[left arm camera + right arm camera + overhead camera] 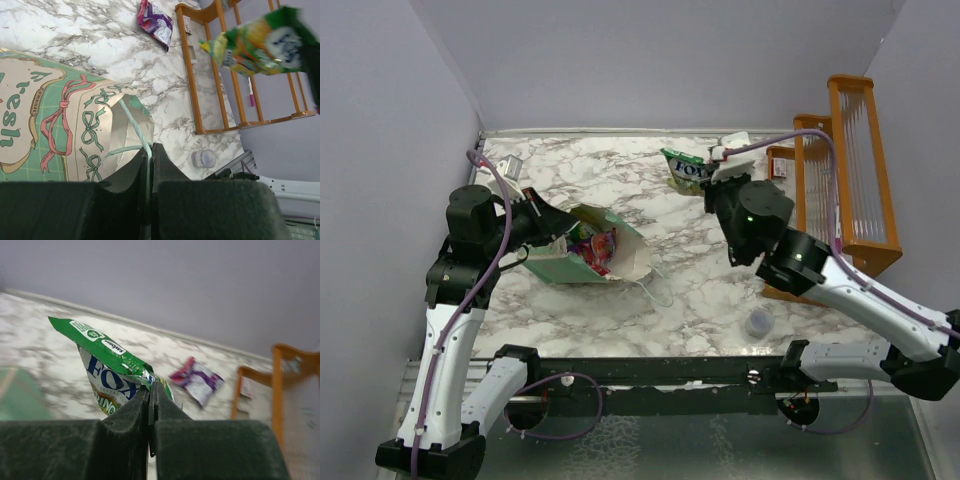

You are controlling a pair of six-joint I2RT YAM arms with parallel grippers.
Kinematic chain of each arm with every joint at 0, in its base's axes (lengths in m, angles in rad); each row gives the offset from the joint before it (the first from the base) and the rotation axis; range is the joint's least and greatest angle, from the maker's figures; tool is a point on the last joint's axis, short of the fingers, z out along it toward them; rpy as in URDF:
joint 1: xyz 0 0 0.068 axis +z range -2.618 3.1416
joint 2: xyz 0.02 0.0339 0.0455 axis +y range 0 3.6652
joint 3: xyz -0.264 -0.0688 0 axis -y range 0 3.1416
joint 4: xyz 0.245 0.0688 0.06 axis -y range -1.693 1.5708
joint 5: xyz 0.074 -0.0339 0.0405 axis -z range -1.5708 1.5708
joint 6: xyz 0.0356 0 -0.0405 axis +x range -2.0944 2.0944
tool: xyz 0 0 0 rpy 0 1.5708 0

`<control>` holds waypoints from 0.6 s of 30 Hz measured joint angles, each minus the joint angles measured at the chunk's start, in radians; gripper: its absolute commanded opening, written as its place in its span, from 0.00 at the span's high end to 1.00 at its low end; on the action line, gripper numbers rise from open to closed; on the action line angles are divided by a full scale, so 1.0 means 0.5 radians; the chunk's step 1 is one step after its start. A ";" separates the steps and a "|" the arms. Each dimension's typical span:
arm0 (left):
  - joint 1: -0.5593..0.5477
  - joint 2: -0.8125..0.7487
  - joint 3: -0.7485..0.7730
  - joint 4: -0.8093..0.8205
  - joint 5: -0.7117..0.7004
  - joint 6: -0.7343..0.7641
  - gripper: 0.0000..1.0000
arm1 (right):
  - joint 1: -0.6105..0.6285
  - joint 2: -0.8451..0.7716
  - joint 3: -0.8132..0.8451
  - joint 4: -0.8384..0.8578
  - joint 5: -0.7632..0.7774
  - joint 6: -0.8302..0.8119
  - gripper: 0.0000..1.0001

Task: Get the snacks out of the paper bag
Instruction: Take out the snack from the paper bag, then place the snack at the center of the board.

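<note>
The mint-green paper bag (552, 266) lies on its side at the left of the marble table, its mouth facing right. Several bright snacks (594, 246) show inside it. My left gripper (557, 226) is shut on one of the bag's string handles; in the left wrist view the thin green string runs between the closed fingertips (161, 157). My right gripper (714, 180) is shut on a green snack packet (686, 170) (107, 367), which hangs above the table near the back. A purple-pink packet (197, 379) (156, 22) lies on the table beyond it.
An orange wooden rack (848, 170) (220, 100) stands along the right side. A small grey round cap (758, 322) (204, 159) sits near the front right. The bag's other string handle (656, 286) trails onto the marble. Lilac walls enclose the left, back and right.
</note>
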 measured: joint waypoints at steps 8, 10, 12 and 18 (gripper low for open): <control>0.000 -0.005 0.043 -0.085 -0.063 0.040 1.00 | -0.458 0.616 -0.164 -0.044 0.026 0.163 0.99; 0.000 -0.014 0.039 -0.106 -0.063 0.040 1.00 | -0.549 0.791 -0.162 -0.049 -0.102 0.262 0.99; 0.000 -0.024 0.034 -0.113 -0.060 0.040 1.00 | -0.584 0.935 -0.115 -0.076 -0.224 0.368 0.99; 0.000 -0.050 0.021 -0.124 -0.007 0.056 1.00 | -0.741 1.156 -0.021 0.066 -0.829 0.893 0.99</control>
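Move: The right hand already holds the green snack bag high up. The bare table it is taken to lies about 14 cm ahead, 2 cm to the left and some 40 cm below. The purple snack packet lies roughly 27 cm ahead and 11 cm to the right, at table height; the open paper bag is about 24 cm left and 2 cm back, 32 cm lower. From the left hand that bare table is some 19 cm ahead, 22 cm right and 34 cm down. Down and forward in one quick swoop, the right arm carries the green snack bag towards the bare table left of the purple packet, sinking about 25 cm while reaching some 13 cm out and slowing near the end. It drifts slightly right, then back left, as the wrist tips the fingers some 30 degrees downward; they stay shut on the bag. ##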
